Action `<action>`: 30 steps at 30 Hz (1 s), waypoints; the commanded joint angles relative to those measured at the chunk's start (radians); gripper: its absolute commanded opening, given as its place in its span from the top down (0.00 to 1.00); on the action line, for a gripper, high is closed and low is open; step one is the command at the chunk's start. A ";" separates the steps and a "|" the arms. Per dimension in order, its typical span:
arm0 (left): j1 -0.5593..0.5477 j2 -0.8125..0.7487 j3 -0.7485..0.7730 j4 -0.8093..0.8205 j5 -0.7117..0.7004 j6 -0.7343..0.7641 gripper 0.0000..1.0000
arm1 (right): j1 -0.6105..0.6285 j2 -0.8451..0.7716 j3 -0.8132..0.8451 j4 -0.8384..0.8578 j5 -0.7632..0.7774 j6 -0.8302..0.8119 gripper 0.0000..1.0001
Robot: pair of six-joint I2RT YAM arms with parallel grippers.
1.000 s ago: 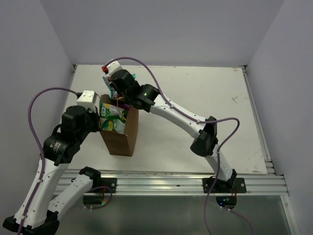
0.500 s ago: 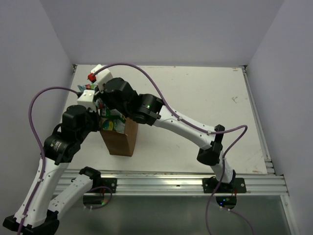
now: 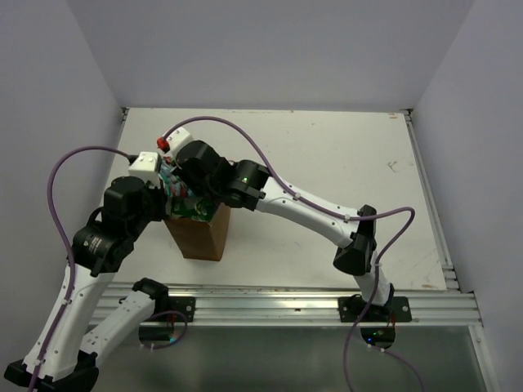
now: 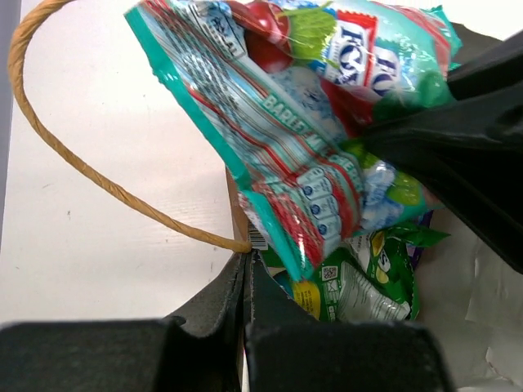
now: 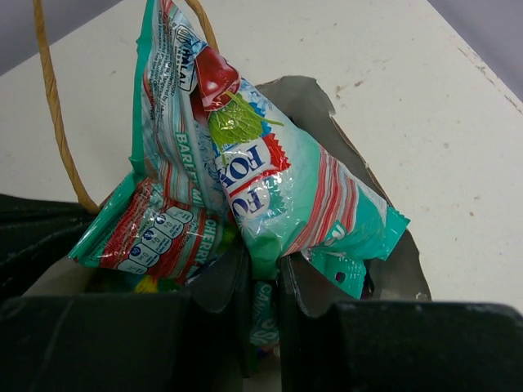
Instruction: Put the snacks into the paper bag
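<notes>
The brown paper bag (image 3: 200, 237) stands upright on the left part of the table. My left gripper (image 3: 167, 212) is shut on its left rim (image 4: 238, 204), just beside the string handle (image 4: 82, 167). My right gripper (image 5: 263, 265) is shut on a teal-pink sweet packet (image 5: 278, 196) and holds it in the bag's mouth. In the top view this right gripper (image 3: 181, 186) is above the bag's back edge. The same packet (image 4: 302, 139) hangs over a green packet (image 4: 359, 286) lying inside the bag. Other snacks inside are mostly hidden.
The white table (image 3: 327, 163) stretches to the right of the bag, with grey walls on three sides. A metal rail (image 3: 286, 302) runs along the near edge by the arm bases. The right arm's purple cable (image 3: 245, 139) arcs over the bag area.
My right gripper swung the teal-pink packet from behind the bag to over its mouth. The left gripper and the bag have stayed put.
</notes>
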 commanded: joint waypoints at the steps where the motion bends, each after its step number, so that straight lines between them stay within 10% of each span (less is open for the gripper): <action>1: -0.006 -0.011 0.013 0.073 0.013 0.004 1.00 | 0.017 -0.078 -0.004 -0.104 0.004 -0.012 1.00; 10: -0.006 -0.026 0.020 0.064 0.006 0.002 1.00 | 0.043 -0.003 0.019 -0.195 -0.085 0.007 1.00; 12: -0.006 -0.027 0.020 0.062 0.004 0.004 1.00 | 0.044 0.015 0.077 -0.201 -0.070 0.011 0.76; 14: -0.006 -0.027 0.019 0.064 0.007 0.004 1.00 | 0.043 0.029 0.214 -0.207 -0.030 -0.002 0.28; 17: -0.006 -0.021 0.017 0.067 0.015 0.002 1.00 | 0.044 -0.013 0.379 -0.186 0.060 -0.022 0.15; 22: -0.006 -0.015 0.010 0.078 0.029 0.002 1.00 | 0.043 -0.271 0.075 0.069 0.192 0.004 0.13; 30: -0.006 -0.018 0.002 0.082 0.039 0.001 1.00 | 0.041 -0.371 -0.269 -0.028 0.248 0.243 0.14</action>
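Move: Below the right hand, which already grips the teal Fox's packet, the paper bag's mouth has its middle about 6 cm down, 4 cm to the right and 3 cm back. The green snack packet inside lies roughly 5 cm back, 4 cm right and 11 cm below the right hand. The left gripper's tips, holding the rim, are some 5 cm back, 2 cm left and 4 cm lower. From the left hand the mouth's middle is about 7 cm right, 4 cm ahead and a little lower. Easing the Fox's packet back, right and down into the paper bag's mouth, the right hand travels only 3 or 4 cm, then opens wide and lets go. Straight after, it lifts about 15 cm and swings some 10 cm right, away from the bag, the wrist rolling and turning clockwise. The left hand keeps pinching the rim, holding the bag open. ##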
